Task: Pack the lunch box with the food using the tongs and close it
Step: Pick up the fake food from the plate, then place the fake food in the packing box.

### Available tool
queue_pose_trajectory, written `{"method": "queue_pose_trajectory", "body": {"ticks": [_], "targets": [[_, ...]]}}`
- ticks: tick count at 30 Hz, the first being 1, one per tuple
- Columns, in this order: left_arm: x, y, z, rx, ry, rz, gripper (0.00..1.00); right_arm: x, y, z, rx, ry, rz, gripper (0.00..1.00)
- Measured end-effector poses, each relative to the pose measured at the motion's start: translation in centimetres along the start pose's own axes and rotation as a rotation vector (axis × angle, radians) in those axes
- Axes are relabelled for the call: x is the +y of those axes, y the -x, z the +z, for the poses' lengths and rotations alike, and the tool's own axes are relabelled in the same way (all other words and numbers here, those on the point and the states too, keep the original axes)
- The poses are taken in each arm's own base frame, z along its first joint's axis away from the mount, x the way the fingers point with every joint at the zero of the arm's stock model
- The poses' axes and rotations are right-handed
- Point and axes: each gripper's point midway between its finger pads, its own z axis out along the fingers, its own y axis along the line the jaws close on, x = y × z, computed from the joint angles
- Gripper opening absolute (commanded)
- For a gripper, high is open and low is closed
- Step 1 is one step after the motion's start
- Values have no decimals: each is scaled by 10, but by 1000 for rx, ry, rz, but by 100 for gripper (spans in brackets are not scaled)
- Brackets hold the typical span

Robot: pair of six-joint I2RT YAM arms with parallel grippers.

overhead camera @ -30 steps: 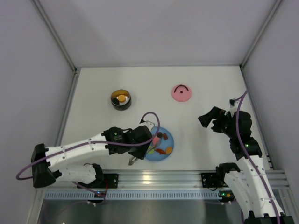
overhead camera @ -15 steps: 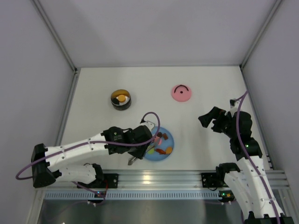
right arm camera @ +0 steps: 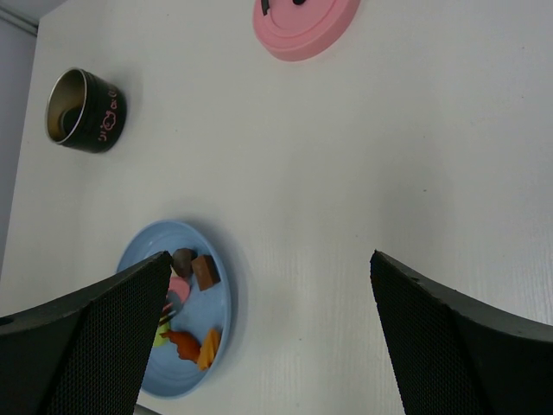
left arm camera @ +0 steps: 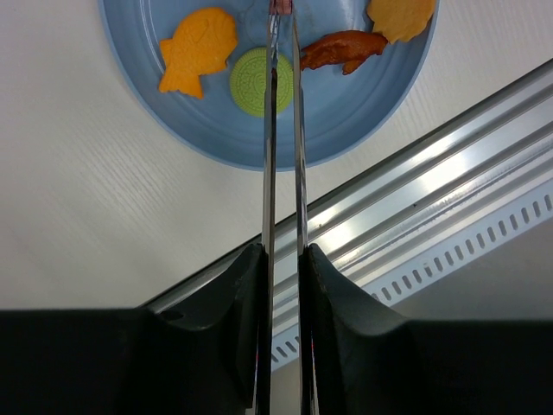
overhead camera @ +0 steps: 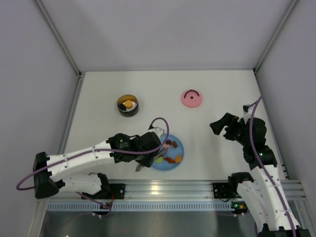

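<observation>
My left gripper (left arm camera: 282,255) is shut on the tongs (left arm camera: 270,156), whose two silver arms are squeezed nearly parallel. They reach over the blue plate (left arm camera: 346,112), and their tips meet a pink piece (left arm camera: 278,4) at the frame's top edge. Around them on the plate lie more of the food: an orange fish (left arm camera: 197,49), a green disc (left arm camera: 252,80) and a red-brown piece (left arm camera: 341,50). The lunch box (overhead camera: 128,105) stands uncovered at back left with a yellow piece inside. Its pink lid (overhead camera: 191,98) lies apart at back right. My right gripper (right arm camera: 270,259) hangs open and holds nothing.
The plate (overhead camera: 178,148) sits close to the table's front edge, by the aluminium rail (left arm camera: 449,173). A brown cube (right arm camera: 206,271) and a dark piece (right arm camera: 182,260) lie on its far side. White walls enclose the table on three sides.
The tongs' arms have been pressed closer together over the plate. The left arm has shifted only slightly. The right arm has not moved.
</observation>
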Motion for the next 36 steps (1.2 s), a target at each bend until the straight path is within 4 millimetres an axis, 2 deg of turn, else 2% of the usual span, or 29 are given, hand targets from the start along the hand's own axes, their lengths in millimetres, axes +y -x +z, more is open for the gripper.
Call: {"method": "queue_pose_trajectory", "body": {"ticks": [6, 12, 19, 22, 24, 31, 33, 36], "targets": [[0, 4, -4, -15, -2, -3, 24, 0, 0, 0, 0, 0, 0, 96], [0, 18, -22, -81, -13, -15, 17, 0, 0, 0, 0, 0, 0, 96], [18, 44, -44, -172, 55, -72, 13, 0, 0, 0, 0, 0, 0, 96], [42, 63, -49, -214, 108, -157, 13, 0, 0, 0, 0, 1, 0, 96], [66, 77, -53, -241, 154, -229, 13, 0, 0, 0, 1, 0, 0, 96], [161, 110, -66, -327, 312, -485, 13, -1, -1, 1, 7, -2, 2, 96], [182, 118, -66, -342, 342, -533, 13, 0, 0, 1, 8, -2, 2, 96], [198, 127, -58, -342, 353, -562, 15, 2, 3, 0, 2, 2, 0, 96]]}}
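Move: About 33 cm ahead of the left hand, 12 cm to its left and 10 cm lower is the lunch box, where the food in the tongs is headed. The pink slice, already pinched in the tong tips, lies some 12 cm ahead, 9 cm right and 13 cm below that hand; the blue plate's middle is 8 cm ahead, 7 cm right and 14 cm below it. From the right hand the lunch box is about 19 cm ahead, 47 cm left and 15 cm lower. Lifting the pink slice off the plate in the still-gripped tongs, the left hand first rises some 5 cm, then sweeps forward and left, about 18 cm out and 13 cm across, towards the lunch box. On the way the wrist swings roughly 40 degrees counter-clockwise and tips the tongs more outward; the fingers keep their hold. ##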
